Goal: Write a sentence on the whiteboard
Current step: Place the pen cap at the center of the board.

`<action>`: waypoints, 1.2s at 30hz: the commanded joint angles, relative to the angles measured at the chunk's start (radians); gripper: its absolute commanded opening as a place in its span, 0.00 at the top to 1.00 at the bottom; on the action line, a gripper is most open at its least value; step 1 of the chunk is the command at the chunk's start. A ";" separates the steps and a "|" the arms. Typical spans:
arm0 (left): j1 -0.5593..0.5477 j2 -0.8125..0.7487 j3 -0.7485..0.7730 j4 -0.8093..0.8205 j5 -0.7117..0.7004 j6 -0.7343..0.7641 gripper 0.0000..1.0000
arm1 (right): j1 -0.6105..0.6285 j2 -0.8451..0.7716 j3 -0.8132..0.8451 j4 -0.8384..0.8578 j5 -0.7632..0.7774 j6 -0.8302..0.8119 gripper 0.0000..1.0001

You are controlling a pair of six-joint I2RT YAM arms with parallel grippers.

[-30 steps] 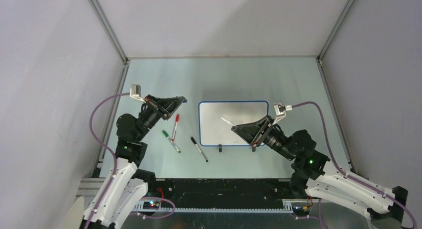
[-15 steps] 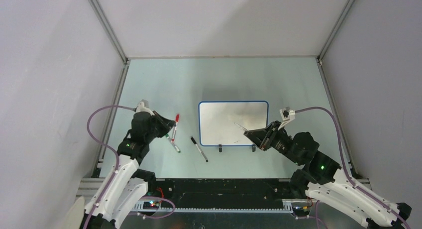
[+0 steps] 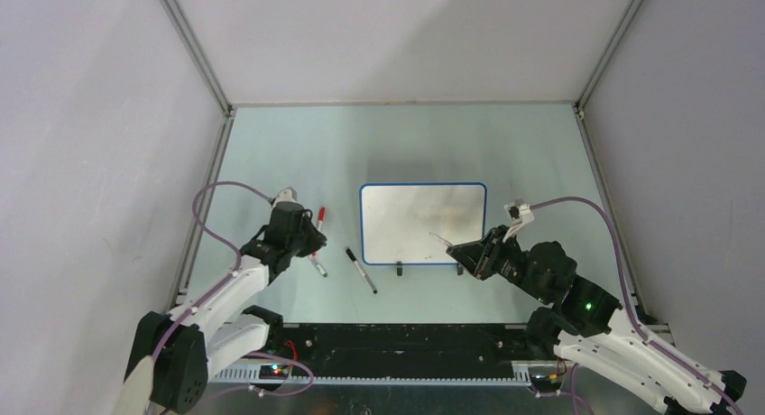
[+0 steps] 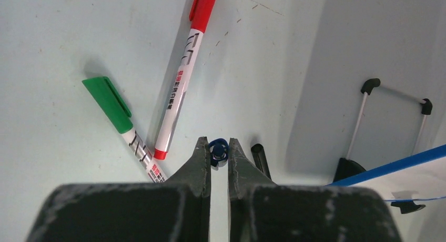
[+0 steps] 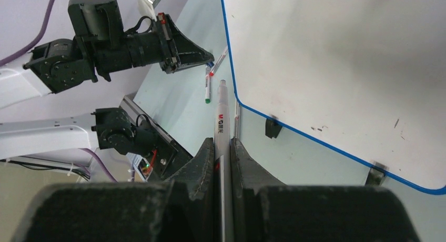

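The whiteboard (image 3: 422, 223) lies flat mid-table, white with a blue rim (image 5: 294, 131); its surface is bare and no sentence shows on it. My right gripper (image 3: 456, 250) hovers at the board's near right corner, shut on a white uncapped marker (image 5: 220, 121) that points toward the left arm. My left gripper (image 3: 309, 243) is low over the table left of the board, shut on a small blue cap (image 4: 218, 151) at its tips (image 4: 216, 143).
A red marker (image 4: 184, 79) and a green marker (image 4: 123, 123) lie just ahead of the left gripper, and a black marker (image 3: 361, 271) lies near the board's left corner. Black clip feet (image 3: 399, 270) stick out from the board's near edge. Grey walls enclose the table.
The left arm pulled back and came down over the loose markers, still holding the blue cap. The right gripper drew back from over the board to its near right corner with the marker.
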 commanded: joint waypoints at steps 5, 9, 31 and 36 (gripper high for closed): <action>-0.005 0.055 -0.024 0.132 0.041 0.074 0.88 | -0.005 -0.024 0.004 -0.049 -0.013 -0.038 1.00; -0.005 0.139 -0.001 0.132 0.065 0.095 0.88 | -0.004 -0.025 0.004 -0.050 -0.008 -0.040 1.00; -0.005 -0.318 -0.099 0.189 0.208 0.208 0.13 | -0.007 -0.016 0.006 -0.058 0.004 -0.023 1.00; -0.005 -0.433 -0.148 0.253 0.212 0.234 0.13 | -0.008 -0.011 0.006 -0.073 0.023 0.040 1.00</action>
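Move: The left fingers still grip the blue pen cap. Its resting spot is bare table about 1 cm back, 2 cm to the right and 5 cm below that hand. The red marker's middle lies 4 cm ahead and 3 cm left of the hand, the green marker's 3 cm back and 4 cm left, the black marker's 6 cm back and 9 cm right. From the right hand the spot is roughly 9 cm ahead, 30 cm left and 22 cm below. Lower the left gripper about 3.5 cm, easing right, towards the bare table between the red and black markers, then open the fingers wide and let go of the blue cap. Lift straight off by some 10 cm, tipping the fingertips up about 30 degrees with a slight clockwise turn. Keep the right grip on the uncapped pen, sinking about 2 cm. ##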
